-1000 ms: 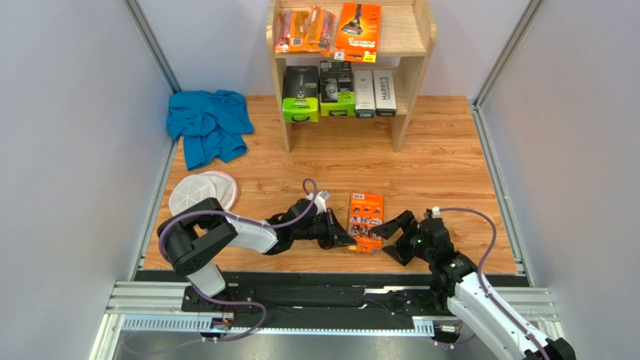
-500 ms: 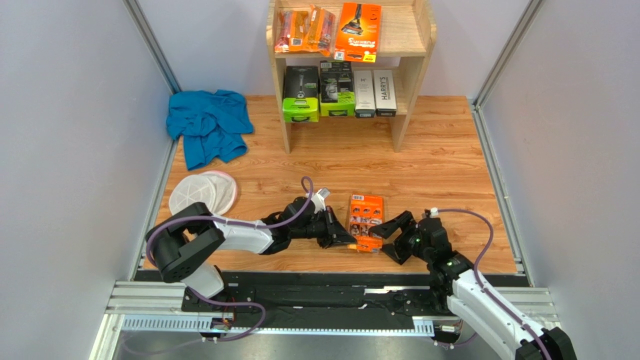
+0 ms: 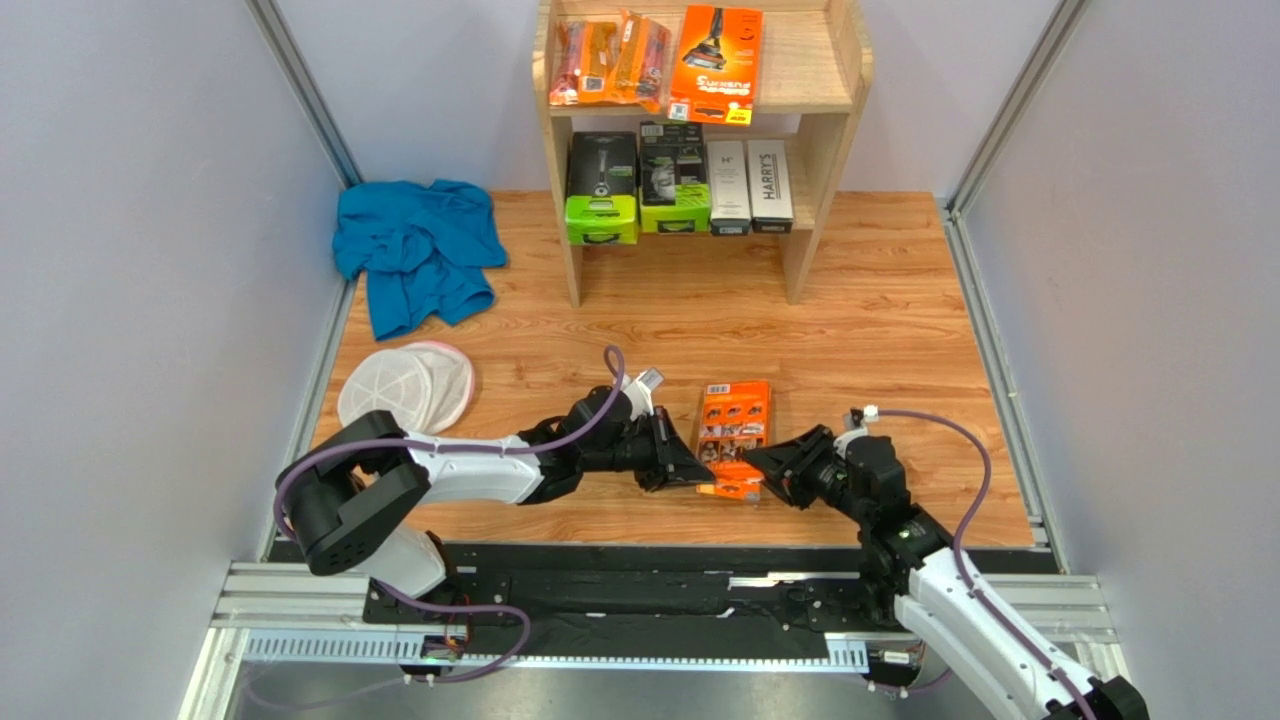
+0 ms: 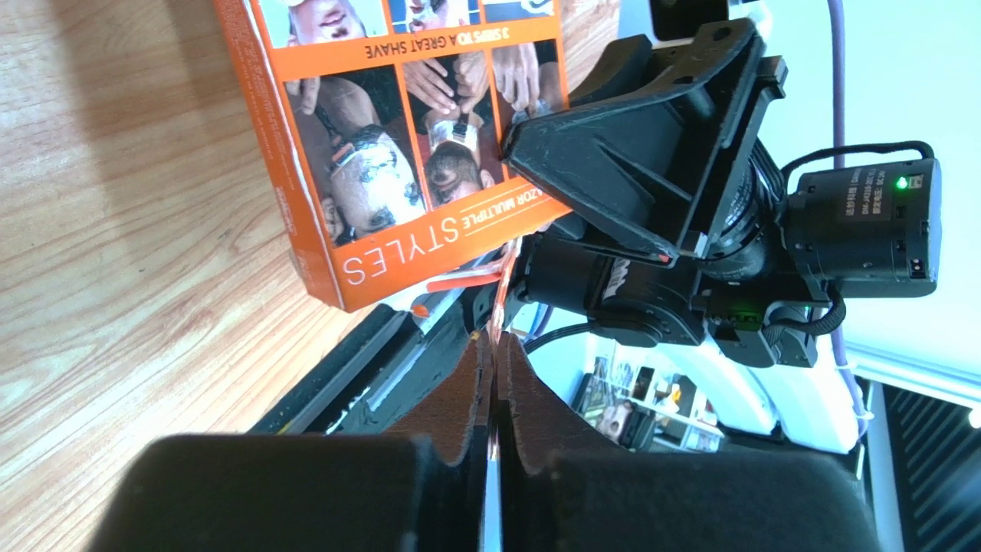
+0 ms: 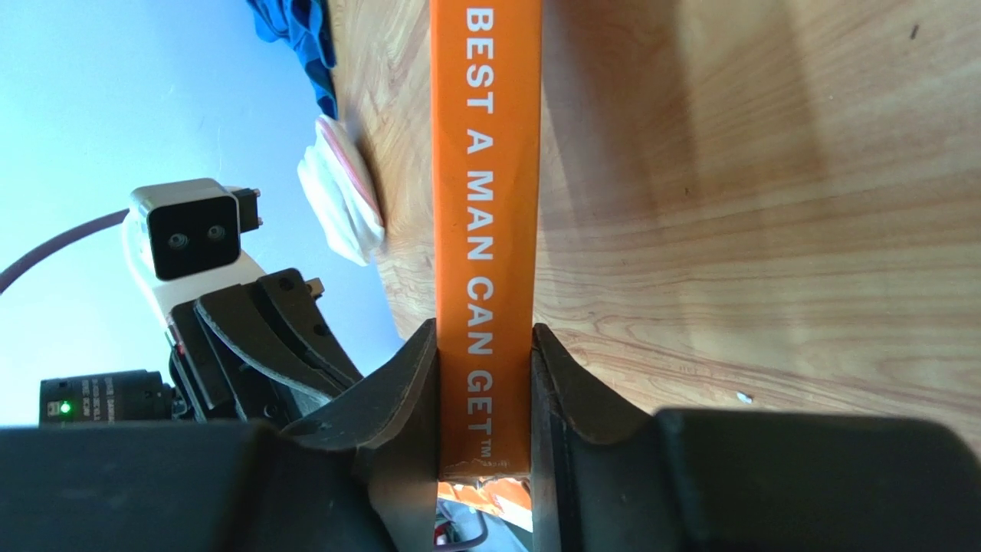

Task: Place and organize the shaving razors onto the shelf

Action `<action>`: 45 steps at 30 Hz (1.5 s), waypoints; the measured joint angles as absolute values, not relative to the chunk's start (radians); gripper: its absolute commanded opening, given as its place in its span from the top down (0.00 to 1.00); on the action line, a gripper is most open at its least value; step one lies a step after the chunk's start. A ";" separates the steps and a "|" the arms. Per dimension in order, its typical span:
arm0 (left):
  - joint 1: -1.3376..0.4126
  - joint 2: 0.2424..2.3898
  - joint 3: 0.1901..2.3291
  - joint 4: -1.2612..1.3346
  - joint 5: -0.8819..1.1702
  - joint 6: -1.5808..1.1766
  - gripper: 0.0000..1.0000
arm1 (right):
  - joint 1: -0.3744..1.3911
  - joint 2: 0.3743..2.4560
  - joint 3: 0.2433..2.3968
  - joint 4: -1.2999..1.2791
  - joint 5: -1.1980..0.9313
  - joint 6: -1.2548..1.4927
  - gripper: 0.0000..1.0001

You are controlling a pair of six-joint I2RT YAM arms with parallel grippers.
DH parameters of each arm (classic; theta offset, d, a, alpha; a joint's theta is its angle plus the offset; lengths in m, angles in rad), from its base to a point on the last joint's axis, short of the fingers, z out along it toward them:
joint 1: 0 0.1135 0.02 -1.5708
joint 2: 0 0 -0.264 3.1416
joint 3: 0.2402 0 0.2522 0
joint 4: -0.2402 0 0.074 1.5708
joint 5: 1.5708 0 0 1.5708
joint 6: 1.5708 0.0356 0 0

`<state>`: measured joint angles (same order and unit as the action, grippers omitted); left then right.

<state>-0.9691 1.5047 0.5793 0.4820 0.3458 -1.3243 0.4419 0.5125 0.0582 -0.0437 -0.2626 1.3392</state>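
Note:
A flat orange razor box point(image 3: 733, 425) lies on the wood floor between my two arms, with its near end at the grippers. My left gripper point(image 3: 700, 479) is shut on a thin tab at the box's near end; the left wrist view shows its tips point(image 4: 495, 345) pinched on that strip below the box point(image 4: 392, 150). My right gripper point(image 3: 769, 462) is shut on the box's narrow edge, which shows in the right wrist view point(image 5: 484, 173) between its fingertips point(image 5: 484, 391). The wooden shelf point(image 3: 836, 78) stands at the back, holding two orange blister packs point(image 3: 601, 60), another flat orange box point(image 3: 715, 60) and two white boxes point(image 3: 750, 183).
Two green-and-black packs point(image 3: 637, 183) stand on the shelf's lower tier, left of the white boxes. A blue cloth point(image 3: 421, 248) lies at the back left. White round discs point(image 3: 403, 387) lie left of my left arm. Grey walls close both sides.
My right gripper, open beside the box a second ago, has moved in and shut on its edge. My left arm has stretched slightly forward, still gripping, and the box has shifted a little away.

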 measured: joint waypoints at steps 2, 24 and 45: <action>-0.970 1.501 0.579 0.476 0.342 -1.318 0.56 | 0.442 0.495 0.058 -0.052 -0.262 1.340 0.88; -0.854 1.196 0.548 -0.009 0.140 -1.103 0.01 | 0.442 0.575 0.402 -0.407 -0.248 1.113 1.00; -0.817 1.213 0.490 -0.085 0.155 -1.032 0.02 | 0.442 0.969 1.185 -0.519 -0.413 0.846 1.00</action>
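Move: Just off the left hand's fingertips, which pinch the loose hang tab, lies the middle of the orange razor box, about 5 cm ahead and 3 cm right. The right hand grips its right side, the middle 3 cm ahead and 3 cm left. From the right hand, the bare spot on the top shelf board is some 34 cm ahead, 3 cm right and 34 cm up; the shelved orange box stands 10 cm left of that spot, and the Harry's box is about 18 cm below it. Letting go of the hang tab, the left hand spreads its fingers wide and backs off about 12 cm to the left, then sinks, rolling its left side up. The right hand keeps its pinch on the box, holds nearly still at first, then lifts it fast by some 28 cm, drifting forward and left towards the shelf while the fingers tip upward and turn counter-clockwise. ##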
